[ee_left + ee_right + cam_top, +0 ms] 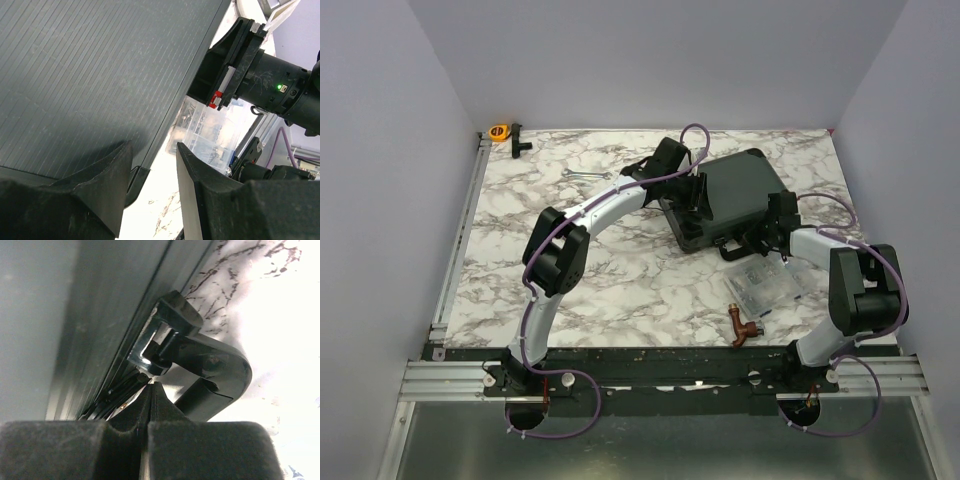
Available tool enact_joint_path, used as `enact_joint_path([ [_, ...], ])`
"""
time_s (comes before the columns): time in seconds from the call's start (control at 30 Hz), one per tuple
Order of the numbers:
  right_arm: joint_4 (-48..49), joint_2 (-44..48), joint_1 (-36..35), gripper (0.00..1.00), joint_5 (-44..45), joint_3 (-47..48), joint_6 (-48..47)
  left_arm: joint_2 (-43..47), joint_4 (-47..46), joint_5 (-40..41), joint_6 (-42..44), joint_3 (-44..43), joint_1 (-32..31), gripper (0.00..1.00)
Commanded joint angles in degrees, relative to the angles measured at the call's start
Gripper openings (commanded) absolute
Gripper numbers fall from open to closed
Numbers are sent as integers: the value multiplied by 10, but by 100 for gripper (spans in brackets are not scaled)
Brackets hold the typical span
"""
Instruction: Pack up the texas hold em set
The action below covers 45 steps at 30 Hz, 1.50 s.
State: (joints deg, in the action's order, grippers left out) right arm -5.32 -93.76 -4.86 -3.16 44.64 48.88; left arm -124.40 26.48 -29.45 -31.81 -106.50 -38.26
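The black briefcase (735, 185) of the texas hold em set lies closed on the marble table, right of centre. My left gripper (698, 200) hovers at its left side; in the left wrist view the ribbed lid (90, 75) fills the upper left of the frame and the left gripper (154, 170) has a narrow gap with the case's edge and bright table showing in it. My right gripper (767, 235) is at the case's near edge. It (151, 387) is shut, tips pressed together just under the handle (220, 375) where it hinges on the case. Chips, cards and discs are hidden.
A clear plastic compartment box (760, 287) lies just in front of the case, also seen past the lid (210, 130). A brown pipe fitting (745, 328) is near the front edge. An orange tape measure (499, 131) sits at the far left corner.
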Motion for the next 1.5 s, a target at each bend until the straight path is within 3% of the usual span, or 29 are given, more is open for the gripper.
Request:
enact_joint_path([
  [0.0,4,-72,-2,1,97,-22,53,-44,103,19,10,27,-7,42],
  [0.17,17,-60,-2,1,36,-11,23,-39,110,27,15,25,-7,42],
  [0.43,-54,128,-2,3,61,-3,-108,14,162,61,45,-25,-7,48],
  [0.67,-157,255,-2,21,91,72,-175,134,175,59,48,-13,28,62],
  [0.83,-169,346,-2,45,78,114,-195,273,140,61,41,66,74,78],
  [1.03,-158,422,-2,70,93,146,-209,430,115,110,50,131,127,84],
  [1.27,-163,455,-2,87,121,173,-228,620,20,227,57,225,143,88],
  [1.47,-92,510,-2,94,102,143,-253,726,-56,318,68,288,143,93],
])
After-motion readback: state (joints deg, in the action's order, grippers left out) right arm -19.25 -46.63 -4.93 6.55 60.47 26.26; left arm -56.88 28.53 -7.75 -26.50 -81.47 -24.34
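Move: The closed case's latch is right at my shut right fingertips, barely 1 cm ahead; its handle hangs about 3 cm back, the middle of the lid is roughly 10 cm ahead and 5 cm left, and the clear plastic tray some 12 cm back and 5 cm right. From my left hand, at the lid's near-left part, the lid's middle is about 6 cm right, 3 cm ahead and 3 cm below, and the latch some 11 cm right and 7 cm back. After a short hold at the latch, I lift my right fingers off it, almost straight up about 35 cm and a little back and right, tipping them up some 50 degrees and opening wide. Just after, my left hand comes away from the lid, backing slightly, then sweeping up some 30 cm and about 25 cm left, opening wide while turning counter-clockwise and tipping up. ##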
